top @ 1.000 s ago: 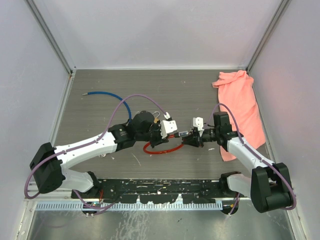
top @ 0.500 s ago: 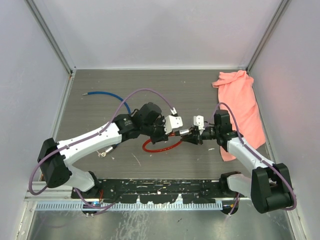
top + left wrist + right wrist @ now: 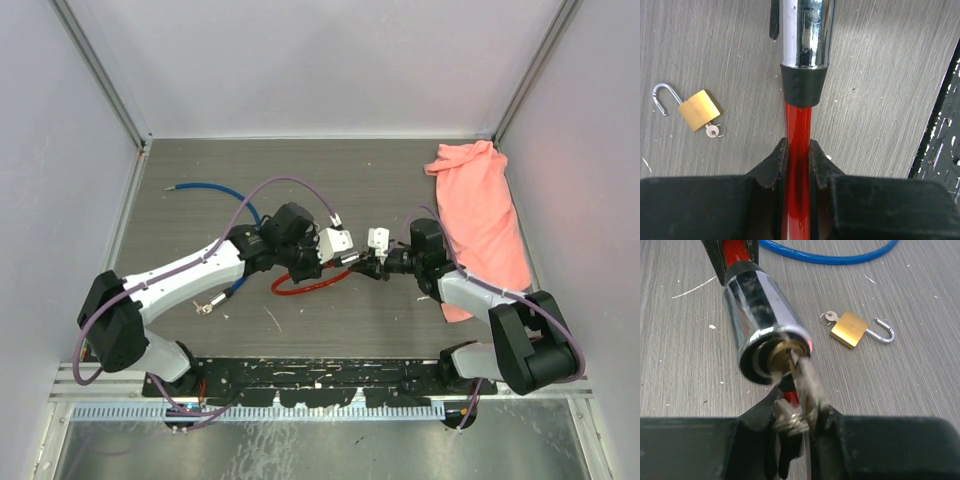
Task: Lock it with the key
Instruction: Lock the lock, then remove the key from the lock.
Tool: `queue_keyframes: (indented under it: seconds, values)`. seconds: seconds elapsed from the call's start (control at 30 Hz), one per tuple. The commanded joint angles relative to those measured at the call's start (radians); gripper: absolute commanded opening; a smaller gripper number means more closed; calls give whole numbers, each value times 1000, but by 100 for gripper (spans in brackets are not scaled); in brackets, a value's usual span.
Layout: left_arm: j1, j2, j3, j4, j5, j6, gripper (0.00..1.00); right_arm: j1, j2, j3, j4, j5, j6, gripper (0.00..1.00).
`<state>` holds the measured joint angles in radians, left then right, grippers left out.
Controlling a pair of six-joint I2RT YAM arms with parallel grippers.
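A red cable lock [image 3: 300,285] lies in a loop mid-table. My left gripper [image 3: 338,262] is shut on its red cable [image 3: 797,120], just behind the chrome lock cylinder [image 3: 802,30], and holds it off the table. My right gripper [image 3: 378,264] is shut on a silver key [image 3: 810,380]. The key's tip sits in the brass keyhole [image 3: 785,354] at the end of the chrome cylinder [image 3: 760,310]. In the wrist views the left gripper [image 3: 798,160] pinches the cable and the right gripper [image 3: 797,415] pinches the key, which is blurred.
A small brass padlock [image 3: 699,109] with an open shackle and its own key lies on the table; it also shows in the right wrist view [image 3: 849,329] and the top view [image 3: 205,305]. A blue cable [image 3: 215,190] lies at the back left. A pink cloth [image 3: 485,215] lies at the right.
Both grippers have moved left and slightly back together, with the cylinder and key between them. The right arm has swung its elbow, and the red loop has shifted left.
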<state>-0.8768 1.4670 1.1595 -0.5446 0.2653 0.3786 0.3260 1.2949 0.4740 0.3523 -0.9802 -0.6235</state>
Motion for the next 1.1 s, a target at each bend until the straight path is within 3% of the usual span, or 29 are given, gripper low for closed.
queue_keyframes:
  seconds: [0.0,0.2,0.3,0.4,0.57,0.77,0.9,1.07]
  values:
    - [53,43,-73,-60,52,-18,0,9,15,72,102,3,0,4]
    - [71,82,-53,-84,92,-16,0,9,56,78,96,-28,16,8]
    - [71,110,-13,-91,115,-12,0,10,28,67,93,-70,13,17]
    - [74,142,36,-125,119,4,0,-4,-5,70,45,-68,-6,33]
    - [94,155,47,-139,139,14,0,-115,-28,118,-79,-143,-30,41]
    - [102,138,49,-136,149,15,0,-184,-81,158,-360,-169,-269,56]
    - [103,131,49,-138,159,23,0,-261,-83,242,-583,-215,-444,59]
    - [103,136,64,-152,167,35,0,-284,4,504,-1245,-225,-953,60]
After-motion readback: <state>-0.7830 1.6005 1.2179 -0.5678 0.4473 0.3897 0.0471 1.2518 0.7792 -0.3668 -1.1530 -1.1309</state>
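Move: The right fingertips already pinch the key, which stands in the lock's silver barrel; the barrel's middle is about 5 cm to the hand's left, level with it fore and aft. The open padlock lies on the table some 13 cm left of the right hand and 5 cm farther out, roughly 9 cm lower; the pink cloth is about 28 cm right and 8 cm farther out. From the left hand, which grips the red cable, the key is about 10 cm right. The right fingers still grip the key while both hands ease down and slightly forward together by a centimetre or two; then they open wide, let go of the key and draw off to the right and up, about 7 cm right, away from the barrel. The left hand keeps its hold on the red cable, sinking a little over 2 cm in all and tipping by some 10 degrees. ##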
